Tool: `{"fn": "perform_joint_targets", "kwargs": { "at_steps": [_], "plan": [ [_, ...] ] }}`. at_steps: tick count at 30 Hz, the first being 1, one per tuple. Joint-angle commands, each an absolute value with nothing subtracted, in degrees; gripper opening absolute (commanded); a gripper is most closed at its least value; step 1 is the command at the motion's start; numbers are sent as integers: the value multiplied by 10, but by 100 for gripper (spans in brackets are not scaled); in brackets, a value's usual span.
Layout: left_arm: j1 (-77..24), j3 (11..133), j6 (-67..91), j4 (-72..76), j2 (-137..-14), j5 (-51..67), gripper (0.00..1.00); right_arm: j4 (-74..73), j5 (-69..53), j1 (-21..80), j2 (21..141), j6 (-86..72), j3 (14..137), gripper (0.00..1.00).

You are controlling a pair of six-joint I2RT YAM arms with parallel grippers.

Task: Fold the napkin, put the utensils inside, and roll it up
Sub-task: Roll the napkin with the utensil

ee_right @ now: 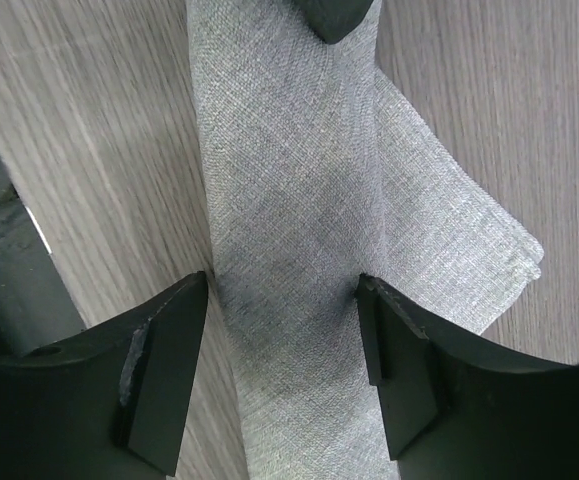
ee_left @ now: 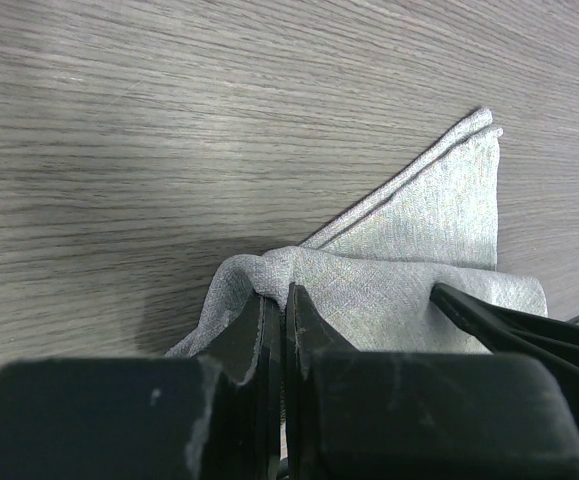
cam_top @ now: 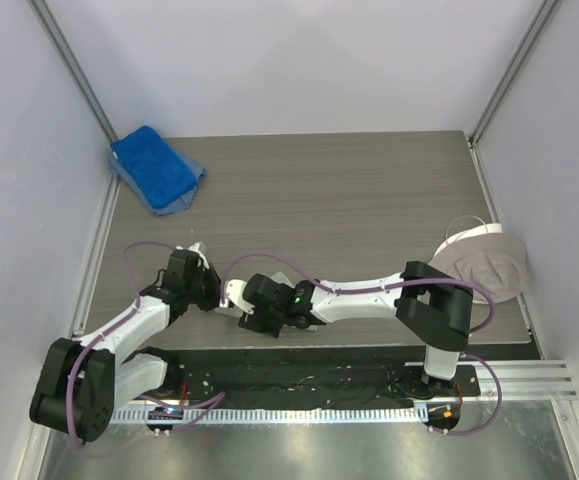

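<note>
The light grey napkin [ee_left: 419,225] lies folded into a narrow strip on the wooden table, near its front edge. My left gripper [ee_left: 285,292] is shut on a raised fold of it, and the cloth bunches at the fingertips. My right gripper [ee_right: 281,285] is open, its jaws straddling the napkin strip [ee_right: 289,180] just above the cloth. In the top view both grippers meet, the left [cam_top: 215,288] and the right [cam_top: 239,300], and they hide most of the napkin. No purple utensil shows in any view.
A bright blue towel [cam_top: 154,168] lies at the far left corner. A beige-grey cloth with a white edge [cam_top: 484,260] lies at the right edge. White walls close the table on three sides.
</note>
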State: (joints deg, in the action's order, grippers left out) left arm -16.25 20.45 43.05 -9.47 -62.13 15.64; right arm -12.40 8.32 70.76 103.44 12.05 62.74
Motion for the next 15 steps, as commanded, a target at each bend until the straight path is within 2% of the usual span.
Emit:
{"fn": "perform_joint_targets", "kwargs": {
  "at_steps": [1,8,9,10,12,13,15],
  "plan": [
    [-160,216,425,-120,-627,156,0,-107,93,709,1046,134,638,67],
    [-161,216,420,-100,-618,180,2,-131,35,675,1074,116,643,56],
    [-160,217,418,-96,-614,181,7,-138,23,663,1078,113,646,54],
    [-160,219,418,-96,-608,179,19,-152,-20,657,1081,109,649,51],
    [-161,222,419,-106,-588,169,31,-171,-61,646,1094,99,656,47],
    [-161,228,420,-112,-578,146,42,-191,-99,636,1099,96,666,44],
    [-161,233,421,-128,-542,118,49,-213,-138,627,1117,82,683,40]
  ]
}}
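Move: The right fingers already straddle the napkin roll: its middle lies about 1 cm ahead, 1 cm to the right and 2 cm below. The loose flap's corner sticks out some 9 cm ahead and 2 cm to the right, with the table's near edge about 6 cm straight back. The left fingers are shut on the roll's left end; from them the roll's middle is about 9 cm right, 3 cm back and slightly below. Sinking about 1 cm and then easing forward some 1.5 cm, the right hand narrows its open fingers from both sides of the napkin roll, its fingertips tipping roughly 10 degrees back towards the base late on. The left hand keeps its pinch at first, then opens to nearly half at the roll's left end and begins to rise, about 1 cm. ##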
